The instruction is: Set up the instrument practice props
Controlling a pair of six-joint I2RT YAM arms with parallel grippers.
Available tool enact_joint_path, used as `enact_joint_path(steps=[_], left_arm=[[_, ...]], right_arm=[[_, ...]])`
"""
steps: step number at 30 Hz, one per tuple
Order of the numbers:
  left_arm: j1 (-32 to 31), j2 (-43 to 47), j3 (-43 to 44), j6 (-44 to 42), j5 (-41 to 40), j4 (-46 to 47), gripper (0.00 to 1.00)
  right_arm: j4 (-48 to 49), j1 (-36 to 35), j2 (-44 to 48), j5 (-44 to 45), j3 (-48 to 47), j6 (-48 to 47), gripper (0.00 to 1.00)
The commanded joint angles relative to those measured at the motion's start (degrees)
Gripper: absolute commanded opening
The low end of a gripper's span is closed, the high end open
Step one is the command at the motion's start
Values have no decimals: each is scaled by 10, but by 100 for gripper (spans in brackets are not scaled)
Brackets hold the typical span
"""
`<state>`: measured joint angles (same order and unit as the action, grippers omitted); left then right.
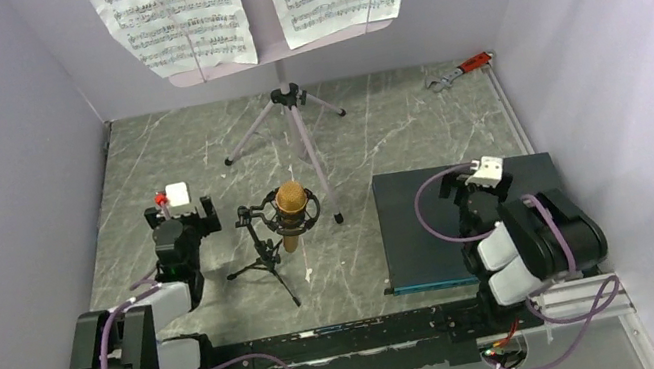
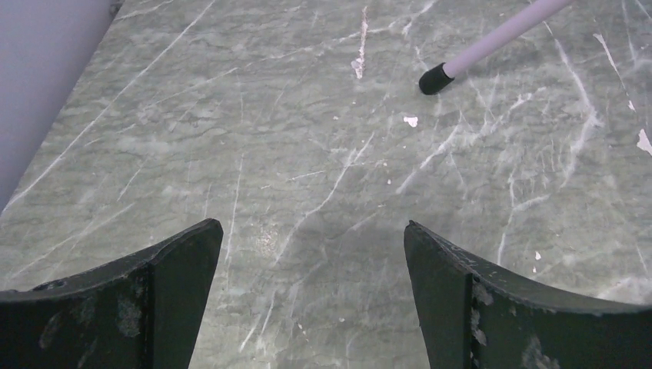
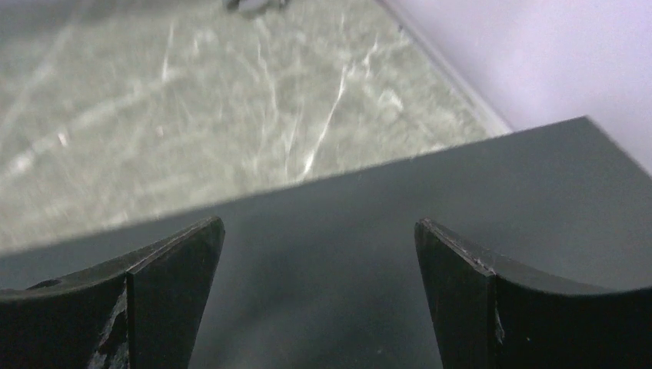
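Observation:
The pale music stand rises on its silver tripod at the back middle, with two white sheet-music pages on its desk. In front of it the gold microphone sits in the ring mount of the small black tripod mic stand. My left gripper is open to the left of the mic stand, nothing between its fingers; one rubber-tipped tripod leg shows ahead of it. My right gripper hangs open above the dark board, empty.
A dark flat rectangular board lies at the right front under the right arm. A red-handled wrench rests at the back right corner. Lilac walls close in the marble table on three sides.

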<state>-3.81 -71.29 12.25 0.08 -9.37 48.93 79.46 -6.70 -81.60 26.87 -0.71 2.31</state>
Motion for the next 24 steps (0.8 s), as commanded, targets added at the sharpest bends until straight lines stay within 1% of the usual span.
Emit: enact_joint_path(steps=[1, 3, 5, 6, 8, 11, 12, 13, 15, 16, 18, 19, 21, 22, 23, 24], left_arm=[[-12, 11, 16, -9, -6, -48, 94], [-17, 12, 25, -10, -9, -73, 94], [-26, 20, 40, -9, -23, -124, 94], [-30, 22, 40, -10, -31, -126, 94], [-36, 25, 38, -13, -33, -125, 94], [-39, 22, 42, -10, -48, -132, 94], [-39, 19, 37, -15, -54, -111, 94], [-39, 13, 23, -27, -55, -68, 94], [-39, -14, -12, -53, -51, 55, 94], [-39, -41, -23, -66, -46, 109, 94], [-38, -106, -19, -77, -27, 178, 94], [-39, -146, -6, -80, -25, 189, 94], [-35, -218, 14, -86, -37, 254, 94], [-25, -216, 10, -57, -64, 249, 94], [-4, -210, 12, -31, -46, 213, 94], [11, -215, 23, -28, -6, 199, 94]], right_arm=[[184, -10, -76, -68, 12, -64, 100], [176, -15, -73, -53, 12, -63, 100], [159, -15, -69, -38, 3, -61, 100], [146, -16, -66, -36, -8, -60, 100], [95, -17, -55, -22, -32, -55, 100], [-23, -15, -46, 12, -83, -36, 100], [-47, -12, -43, 15, -93, -27, 100], [-54, -10, -41, 14, -95, -24, 100], [-29, -9, -44, 14, -86, -28, 100], [-21, -9, -44, 12, -82, -31, 100], [-30, -10, -44, 11, -86, -30, 100], [-35, -10, -44, 12, -89, -29, 100], [-45, -9, -44, 13, -93, -26, 100], [-46, -9, -44, 13, -94, -26, 100], [-46, -9, -44, 13, -94, -27, 100], [-46, -10, -44, 13, -94, -26, 100]])
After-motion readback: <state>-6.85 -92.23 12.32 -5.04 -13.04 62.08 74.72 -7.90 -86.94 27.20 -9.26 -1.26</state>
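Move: The microphone in its small stand is about 23 cm to the empty left hand's right and 6 cm nearer the base, roughly level in height; the music stand's left foot is some 14 cm ahead of that hand and 10 cm right, on the table 9 cm below. From the right hand the microphone lies about 40 cm left and 3 cm back. The black case's middle is 8 cm behind that hand, 2 cm left, 7 cm below; the wrench is 30 cm ahead, 8 cm right. Downward, ending about 7 cm lower, the open left hand sinks in two stages towards bare table beside the microphone stand, edging back and a little right before coming forward again. The right hand dips 3 cm over the black case, then goes forward nearly 4 cm while climbing back and settles slightly; its fingers stay open too. ##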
